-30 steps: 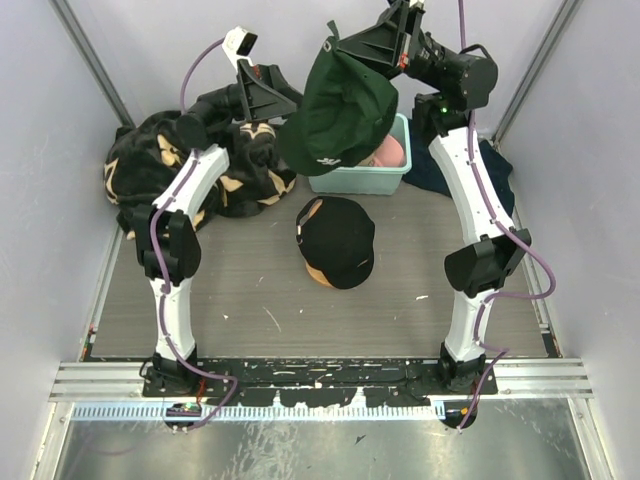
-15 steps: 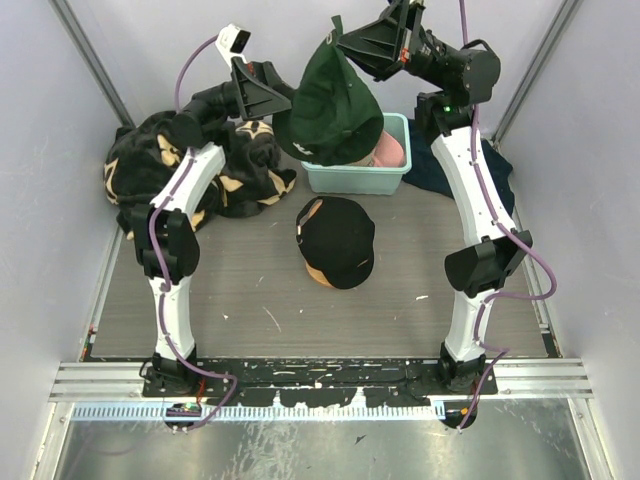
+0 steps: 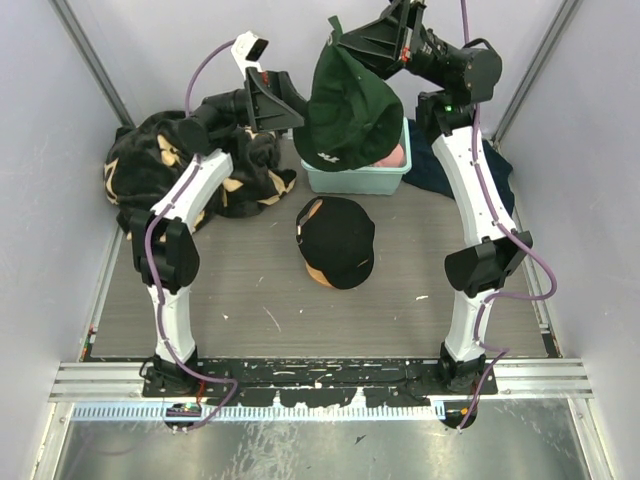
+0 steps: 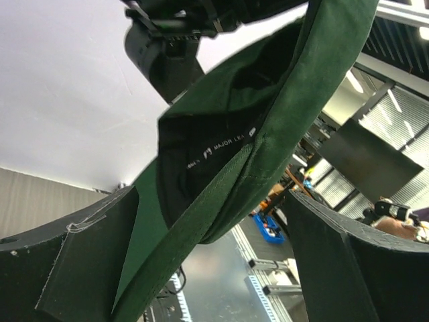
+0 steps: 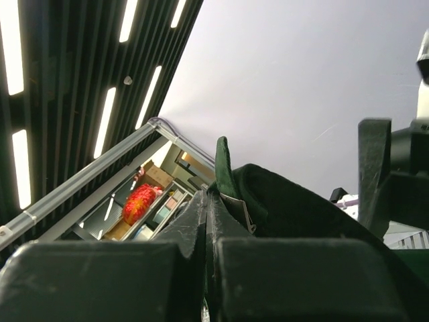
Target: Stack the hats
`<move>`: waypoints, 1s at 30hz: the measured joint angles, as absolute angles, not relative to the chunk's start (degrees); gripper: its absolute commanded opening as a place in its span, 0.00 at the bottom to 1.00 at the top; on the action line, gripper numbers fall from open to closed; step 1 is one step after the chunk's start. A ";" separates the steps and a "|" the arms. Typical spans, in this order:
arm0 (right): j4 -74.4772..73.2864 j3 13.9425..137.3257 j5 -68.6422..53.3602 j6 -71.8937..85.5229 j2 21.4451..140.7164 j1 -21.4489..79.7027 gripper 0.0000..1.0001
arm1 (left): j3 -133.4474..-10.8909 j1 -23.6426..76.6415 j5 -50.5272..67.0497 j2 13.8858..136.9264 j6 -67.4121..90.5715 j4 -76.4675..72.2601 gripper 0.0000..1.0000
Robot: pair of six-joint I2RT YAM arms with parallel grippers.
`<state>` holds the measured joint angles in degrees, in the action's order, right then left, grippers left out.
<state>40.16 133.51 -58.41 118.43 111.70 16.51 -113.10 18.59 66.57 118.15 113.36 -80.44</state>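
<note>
A dark green hat [image 3: 355, 110] hangs in the air over the back of the table, my right gripper [image 3: 340, 42] shut on its rear edge. In the right wrist view the pinched fabric of the green hat [image 5: 295, 208] rises from the shut right gripper [image 5: 209, 225]. My left gripper [image 3: 293, 103] stands open at the hat's left side. In the left wrist view the rim of the green hat [image 4: 268, 114] slants between the spread fingers of the left gripper [image 4: 221, 268]. A black hat [image 3: 338, 238] with tan at its edge lies mid-table. A pink hat [image 3: 395, 153] sits in the bin.
A teal bin [image 3: 350, 182] stands at the back centre under the hanging hat. A black blanket with tan marks [image 3: 160, 165] is heaped at the back left. A dark navy cloth [image 3: 445, 170] lies at the back right. Grey walls close in both sides.
The green hat has swung right. My left gripper has moved to the right against it, still open. The right gripper keeps its hold.
</note>
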 measured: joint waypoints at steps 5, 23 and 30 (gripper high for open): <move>40.25 134.15 -58.63 118.43 111.74 15.42 0.01 | -104.36 21.28 68.18 112.49 111.92 -80.51 0.70; 35.59 126.74 -59.31 114.41 113.01 9.96 0.58 | -115.39 24.53 57.21 117.56 111.92 -80.82 0.03; 20.21 121.25 -59.64 94.11 109.08 -2.15 0.63 | -118.10 18.24 39.70 123.31 110.93 -75.99 0.02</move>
<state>20.21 121.25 -59.64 94.11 109.08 -2.15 -118.10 18.24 39.70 123.31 110.93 -75.99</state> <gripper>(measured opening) 0.615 0.459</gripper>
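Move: The green hat, hanging from the right fingers, has its middle about 6 cm right of the open left hand, 3 cm nearer the base and 4 cm higher; from the right hand it lies some 9 cm below, 1 cm back and 1 cm right. From the left hand, the black hat on its stand is about 12 cm back, 5 cm right and 33 cm down, and the teal bin some 22 cm forward, 10 cm right and 43 cm down. Back about 5 cm and a little right, the left hand draws in around the green hat's edge and pinches it, then carries it forward some 12 cm and up, its fingers tipping higher and swinging towards forward. The right hand eases forward, opens and lets go, then withdraws forward, right and down from the hat, turning clockwise. ##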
